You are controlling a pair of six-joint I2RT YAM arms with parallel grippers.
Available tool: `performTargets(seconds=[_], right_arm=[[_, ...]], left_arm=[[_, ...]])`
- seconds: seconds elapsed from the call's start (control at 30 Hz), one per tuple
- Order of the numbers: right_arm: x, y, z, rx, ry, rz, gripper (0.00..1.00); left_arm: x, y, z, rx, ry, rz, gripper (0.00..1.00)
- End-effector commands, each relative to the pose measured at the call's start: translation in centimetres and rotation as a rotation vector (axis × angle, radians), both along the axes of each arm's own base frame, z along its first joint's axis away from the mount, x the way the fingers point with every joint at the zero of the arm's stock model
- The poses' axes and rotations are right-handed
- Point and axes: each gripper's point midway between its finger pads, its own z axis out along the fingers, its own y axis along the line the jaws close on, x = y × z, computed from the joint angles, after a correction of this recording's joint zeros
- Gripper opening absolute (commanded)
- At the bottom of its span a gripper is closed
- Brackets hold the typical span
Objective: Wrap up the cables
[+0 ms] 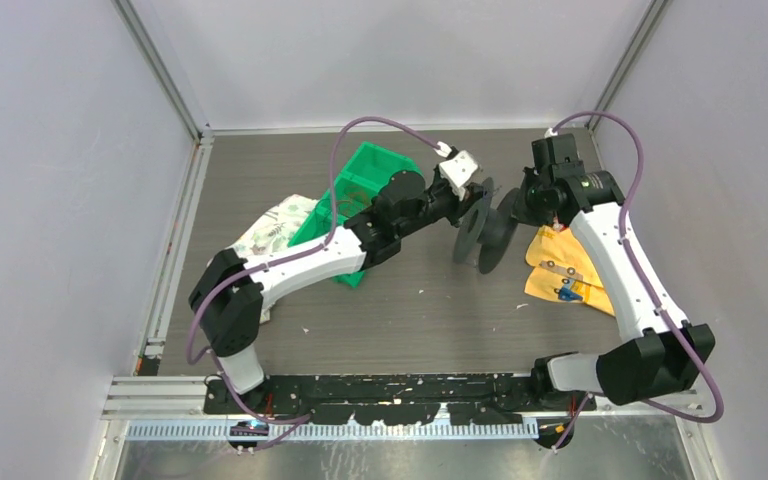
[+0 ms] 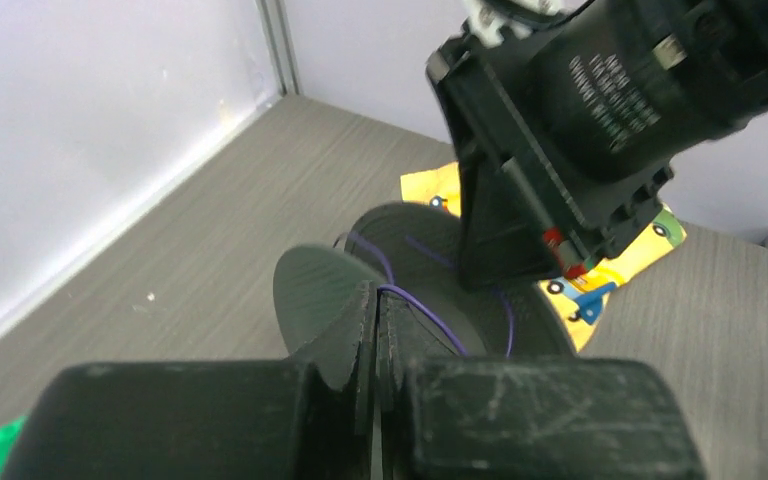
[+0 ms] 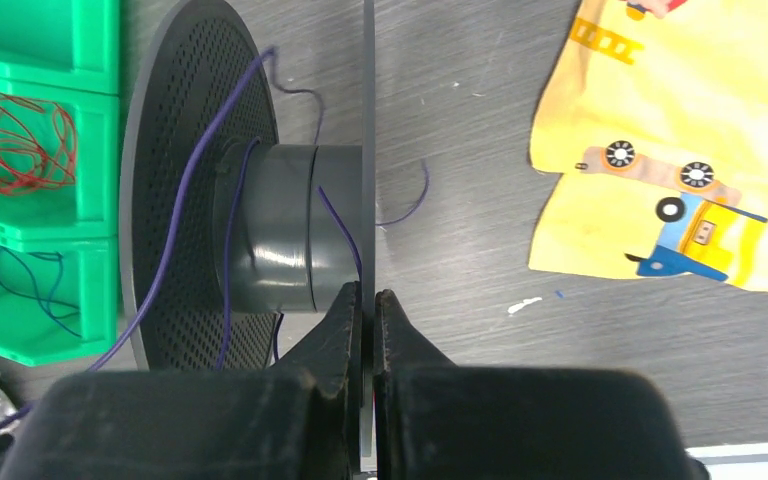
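Observation:
A black two-flanged spool [image 1: 485, 232] is held in the air above mid-table between both grippers. A thin purple cable [image 3: 195, 170] loops loosely over its grey hub [image 3: 280, 225] and perforated flange. My right gripper [image 3: 368, 295] is shut on the rim of the thin solid flange [image 3: 367, 100], holding the spool. My left gripper [image 2: 376, 290] is shut on the same purple cable [image 2: 430, 318], which runs from its fingertips across to the spool [image 2: 315, 285]. In the top view the left gripper [image 1: 475, 190] sits just left of the spool and the right gripper [image 1: 520, 205] just right of it.
A green bin [image 1: 360, 185] lies under the left arm; it holds a red wire tangle [image 3: 15, 135] and thin blue wires [image 3: 20, 280]. A yellow printed cloth [image 1: 560, 270] lies right of the spool, a floral cloth [image 1: 275, 230] left of the bin. Walls enclose the table.

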Motion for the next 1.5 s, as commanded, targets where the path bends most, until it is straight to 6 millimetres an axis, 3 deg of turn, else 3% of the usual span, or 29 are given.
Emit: performTargets(seconds=[0.0, 0.07, 0.17, 0.27, 0.33, 0.37, 0.5, 0.63, 0.83, 0.97, 1.03, 1.17, 1.3, 1.47], right_arm=[[-0.9, -1.0, 3.4, -0.048, -0.087, 0.036, 0.01], [-1.5, -0.9, 3.4, -0.06, -0.07, 0.073, 0.01], [-2.4, -0.7, 3.4, -0.068, -0.047, 0.127, 0.01], [-3.3, -0.8, 3.4, -0.077, -0.036, 0.149, 0.01], [-3.7, -0.9, 3.6, -0.074, -0.047, 0.15, 0.01], [-4.0, -0.9, 3.8, -0.074, -0.049, 0.151, 0.01], [-4.7, -0.9, 4.5, -0.068, -0.061, 0.157, 0.01], [-5.4, -0.8, 5.0, -0.055, -0.069, 0.164, 0.01], [-6.9, -1.0, 5.7, -0.063, -0.053, 0.179, 0.01], [-8.0, -1.3, 7.0, -0.063, -0.043, 0.177, 0.01], [-8.2, -1.5, 8.1, -0.064, -0.05, 0.159, 0.01], [-7.5, -1.8, 11.8, -0.07, -0.099, 0.125, 0.0], [-6.7, -0.4, 15.6, -0.005, -0.186, 0.161, 0.01], [-6.3, 0.7, 16.9, 0.049, -0.218, 0.186, 0.01]], left_arm=[[-1.6, 2.7, 3.7, -0.127, 0.081, 0.024, 0.01], [-2.8, 3.5, 3.7, -0.151, 0.116, 0.004, 0.01], [-4.7, 4.3, 2.6, -0.154, 0.175, -0.045, 0.15], [-6.0, 5.2, 1.2, -0.105, 0.232, -0.068, 0.48], [-6.2, 5.8, 0.4, -0.063, 0.26, -0.053, 0.63], [-6.1, 6.1, 0.3, -0.05, 0.268, -0.042, 0.65], [-4.9, 7.0, 0.9, -0.054, 0.288, -0.01, 0.67], [-2.0, 7.1, 1.5, -0.105, 0.37, 0.029, 0.66], [3.3, 6.9, -2.9, -0.128, 0.73, 0.04, 0.65], [5.2, 6.3, -5.3, -0.163, 0.9, 0.022, 0.63], [5.5, 6.0, -7.1, -0.122, 0.96, 0.034, 0.63], [5.0, 5.0, -8.6, -0.11, 0.996, -0.028, 0.65], [4.6, 4.0, -9.5, -0.126, 0.998, -0.106, 0.64], [4.5, 3.7, -12.1, -0.062, 1.09, -0.088, 0.64]])
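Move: The left gripper holds the purple cable's end shut above the spool; the spool's middle is about 4 cm to its right, 2 cm ahead and 17 cm below. The green box stands some 24 cm to its left and 9 cm ahead, about 29 cm lower. From the right gripper, already pinching the spool's right rim, the spool's middle is 4 cm left, 3 cm ahead and 8 cm below; the yellow cloth lies 13 cm to its right, level fore and aft, 20 cm down. Draw the left gripper left and back about 7 cm off the spool, opening the fingers to let go of the cable, then swing it forward some 13 cm and down, tipping the fingers steeply towards the table. Keep the right gripper's pinch on the spool's rim, bring it back about 8 cm, then lift it some 15 cm with a slight forward return. ##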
